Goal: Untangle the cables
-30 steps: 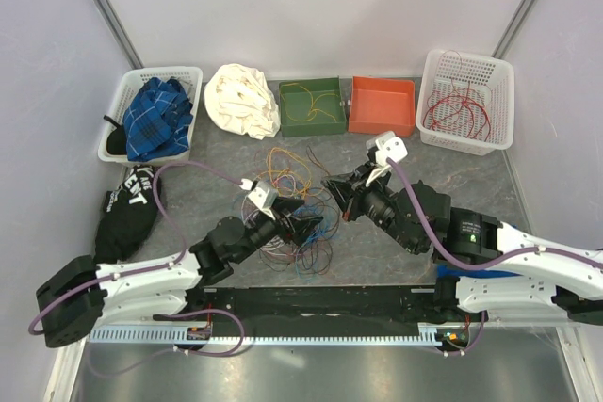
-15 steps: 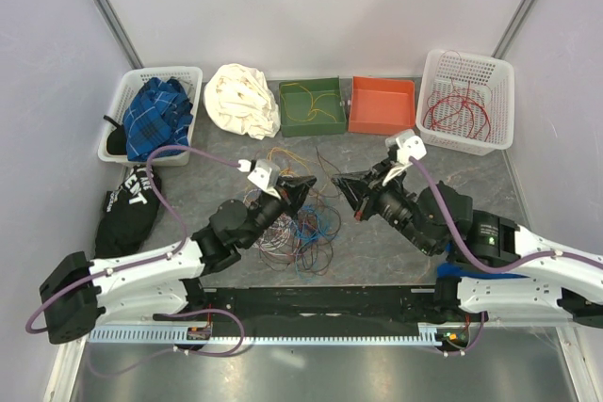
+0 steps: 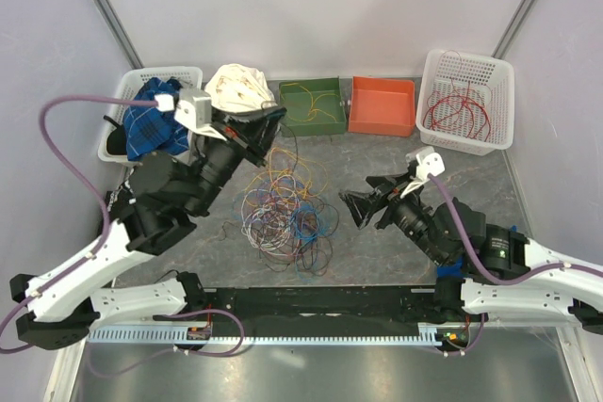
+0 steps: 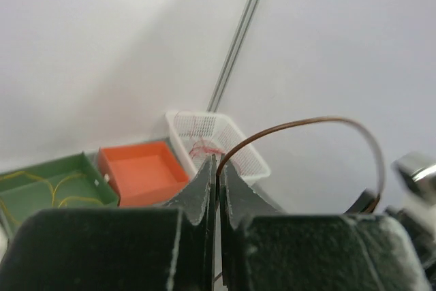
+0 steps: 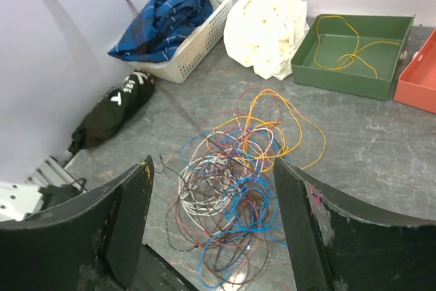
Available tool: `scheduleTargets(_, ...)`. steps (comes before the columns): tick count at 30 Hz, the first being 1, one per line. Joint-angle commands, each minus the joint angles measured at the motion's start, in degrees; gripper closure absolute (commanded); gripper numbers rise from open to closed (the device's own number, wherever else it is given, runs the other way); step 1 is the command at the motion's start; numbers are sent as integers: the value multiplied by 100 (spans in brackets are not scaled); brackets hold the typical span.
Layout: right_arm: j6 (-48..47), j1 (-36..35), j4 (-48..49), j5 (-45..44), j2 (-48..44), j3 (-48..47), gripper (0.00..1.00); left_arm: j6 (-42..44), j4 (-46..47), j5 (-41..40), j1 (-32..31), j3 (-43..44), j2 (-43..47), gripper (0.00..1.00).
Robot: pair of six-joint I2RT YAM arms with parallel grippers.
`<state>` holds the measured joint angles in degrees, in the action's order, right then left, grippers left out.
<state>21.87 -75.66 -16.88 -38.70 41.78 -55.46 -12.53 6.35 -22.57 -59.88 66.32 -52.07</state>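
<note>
The cables (image 3: 287,214) lie as a tangle of orange, blue, white, brown and reddish loops on the grey table, also seen in the right wrist view (image 5: 238,182). My left gripper (image 3: 275,118) is raised above the table's back left, shut on a thin brown cable (image 4: 300,124) that arcs out from between its tips (image 4: 219,167). My right gripper (image 3: 361,206) hovers just right of the tangle, open, with nothing between its fingers (image 5: 211,163). The pile shows between them, below.
At the back stand a white basket with blue cloth (image 3: 193,72), a white cloth bundle (image 3: 240,99), a green tray (image 3: 285,108) with a yellow cable, an orange tray (image 3: 382,105) and a white basket (image 3: 471,65) with red cables. A black cloth (image 3: 127,209) lies at left.
My left gripper shut on a brown cable in the pile and rose up and back to the left with it. My right gripper opened and drew back to the right.
</note>
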Motion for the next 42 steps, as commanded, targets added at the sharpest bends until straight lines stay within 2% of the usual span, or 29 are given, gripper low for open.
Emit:
scheduleTargets(1, -420, -37, 668, 353, 23, 333, 22, -257, -1284, 393, -15, 1021, -478, 98)
scheduleTargets(8, -877, -46, 1451, 714, 357, 449, 21, -531, -1813, 876, -6, 2032, -1032, 98)
scheduleTargets(17, -1369, -37, 2601, 741, 1016, 598, 21, -645, -1821, 1052, -6, 2244, -1138, 98)
scheduleTargets(22, -1475, 33, 2945, 276, 1647, 519, 23, -680, -1821, 1088, -15, 2236, -1103, 98)
scheduleTargets(27, -1106, 551, 3147, 801, 2167, 405, 30, -698, -1813, 1088, -15, 2209, -1050, 98)
scheduleTargets(30, -913, 719, 3507, 1180, 2396, 440, 40, -706, -1821, 1070, -7, 2183, -1015, 98)
scheduleTargets(31, -869, 736, 3560, 1215, 2483, 431, 55, -698, -1821, 1053, -15, 2139, -989, 98)
scheduleTargets(33, -842, 737, 3552, 1268, 2511, 387, 71, -654, -1813, 957, -15, 2078, -928, 98)
scheduleTargets(34, -842, 737, 3534, 1277, 2441, 387, 82, -636, -1821, 895, -7, 1973, -849, 98)
scheduleTargets(35, -842, 737, 3456, 1233, 2379, 378, 88, -610, -1813, 703, -15, 1920, -787, 98)
scheduleTargets(36, -833, 737, 3385, 1172, 2205, 343, 100, -566, -1787, 588, -7, 1850, -726, 98)
scheduleTargets(37, -825, 737, 3289, 1111, 2116, 300, 100, -531, -1752, 465, -15, 1658, -656, 98)
scheduleTargets(40, -930, 737, 2561, 698, 1825, -139, 100, -382, -1523, -106, -6, 1061, -339, 71)
scheduleTargets(41, -1052, 737, 2019, 523, 1790, -323, 100, -373, -1531, -464, -6, 893, -147, 46)
scheduleTargets(42, -1140, 737, 1761, 138, 1772, -760, 100, -390, -1549, -642, -6, 726, -58, 36)
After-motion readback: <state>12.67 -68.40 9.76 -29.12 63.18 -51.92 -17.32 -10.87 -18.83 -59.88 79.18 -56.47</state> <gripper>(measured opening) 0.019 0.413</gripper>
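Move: The brown cable hangs from the left fingers. The stretch the open right hand goes for lies about 14 cm to that hand's left, 6 cm ahead and 7 cm lower; from the left hand it is 2 cm ahead, 2 cm to the right and 19 cm below. From the right hand, the cable tangle sits roughly 15 cm ahead, 12 cm left and 34 cm down, with the green tray about 35 cm beyond it and 5 cm farther right. The hanging brown cable passes from hand to hand: the left keeps it pinched high up while swinging 5 cm right, and the open right hand travels some 10 cm left and 6 cm forward while sinking to it. The right fingers shut on the cable and start back up; then the left fingers begin to open, drifting back left. ##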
